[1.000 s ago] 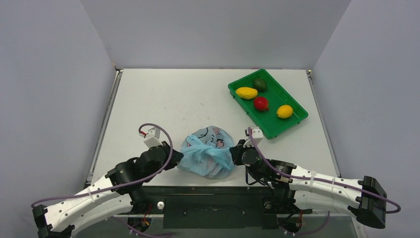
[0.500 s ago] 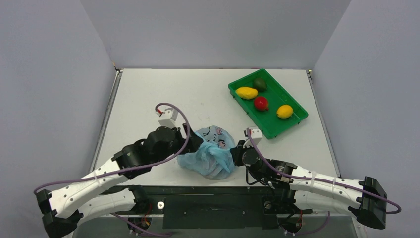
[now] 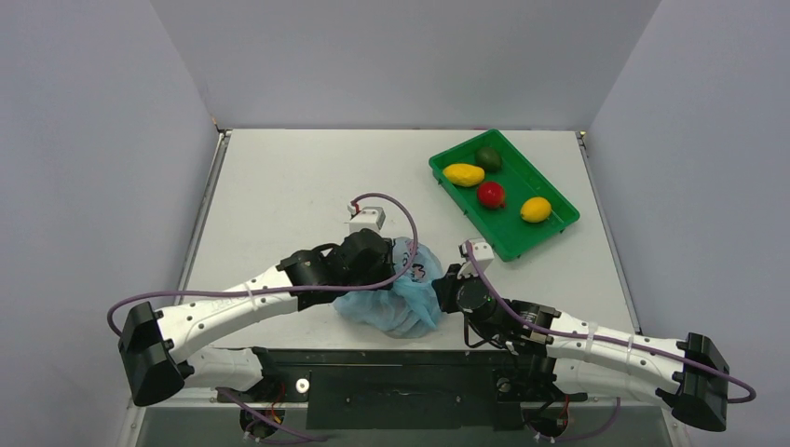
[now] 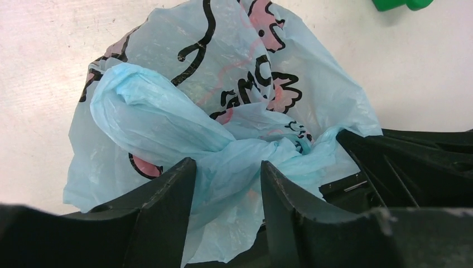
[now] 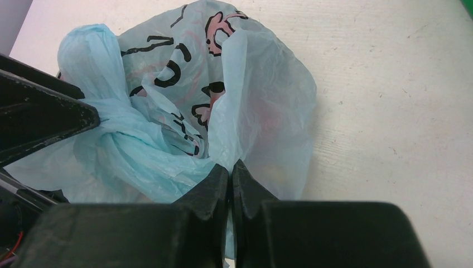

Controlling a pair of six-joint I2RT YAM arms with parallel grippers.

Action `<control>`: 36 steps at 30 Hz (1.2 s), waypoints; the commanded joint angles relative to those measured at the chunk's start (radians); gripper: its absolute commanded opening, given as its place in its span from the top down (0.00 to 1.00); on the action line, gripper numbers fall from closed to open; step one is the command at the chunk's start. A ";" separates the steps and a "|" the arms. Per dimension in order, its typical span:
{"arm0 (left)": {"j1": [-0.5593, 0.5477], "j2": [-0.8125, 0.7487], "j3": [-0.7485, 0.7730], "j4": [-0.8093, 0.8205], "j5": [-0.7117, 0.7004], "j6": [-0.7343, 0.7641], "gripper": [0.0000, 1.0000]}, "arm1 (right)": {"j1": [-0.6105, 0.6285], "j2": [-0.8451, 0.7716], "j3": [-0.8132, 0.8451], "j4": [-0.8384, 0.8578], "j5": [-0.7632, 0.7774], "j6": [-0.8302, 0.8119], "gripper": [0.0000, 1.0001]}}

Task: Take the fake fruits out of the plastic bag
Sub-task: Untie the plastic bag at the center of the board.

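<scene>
The plastic bag [image 3: 396, 300] lies crumpled near the table's front edge, light blue with dark drawings and its handles twisted together. My left gripper [image 3: 388, 272] reaches over it from the far left. In the left wrist view the left gripper [image 4: 226, 165] is open, and its fingers straddle the twisted part of the bag [image 4: 167, 111]. My right gripper [image 3: 439, 290] is at the bag's right side. In the right wrist view the right gripper [image 5: 230, 166] is shut, pinching the film of the bag [image 5: 262, 100]. The fake fruits in the bag are hidden; only a faint orange patch [image 4: 252, 196] shows through.
A green tray [image 3: 466, 212] stands at the back right of the table. It holds two yellow fruits [image 3: 464, 174], a dark green one [image 3: 488, 157] and a red one [image 3: 491, 195]. The tray's near corner is close behind the right wrist. Grey walls enclose the table.
My left arm has swung from the bag's left side to above it and its gripper has opened. The bag has flattened a little. The right arm has held still.
</scene>
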 commanded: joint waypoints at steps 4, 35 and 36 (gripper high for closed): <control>-0.005 -0.059 -0.054 0.069 -0.003 -0.055 0.67 | -0.012 -0.017 -0.022 0.034 0.004 0.019 1.00; 0.022 -0.559 -0.382 0.087 -0.126 -0.263 1.00 | -0.172 -0.197 0.096 -0.150 -0.154 -0.160 0.51; 0.022 -0.554 -0.381 0.092 -0.122 -0.264 1.00 | -0.166 -0.196 0.110 -0.157 -0.155 -0.184 0.49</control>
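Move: The left hand's half-open fingers straddle the twisted knot of the plastic bag, whose middle is about 1 cm ahead, 1 cm to the right and 2 cm below them. The bag's bulk sits some 3 cm back, 1 cm left and 8 cm down. From the right hand, already pinching a strand, the knot lies roughly 6 cm left and 3 cm ahead at nearly its own height. The green tray is about 22 cm ahead of the right hand, 15 cm to its right and 10 cm lower. Sinking slightly, the left fingers first shut on the bunched knot plastic, then drag it about 8 cm left and a little back, the wrist turning some 25 degrees (left side down, swinging counter-clockwise). The right hand keeps its pinch and pulls the other way, about 3.5 cm right and somewhat forward, then opens nearly halfway and begins to rise. ##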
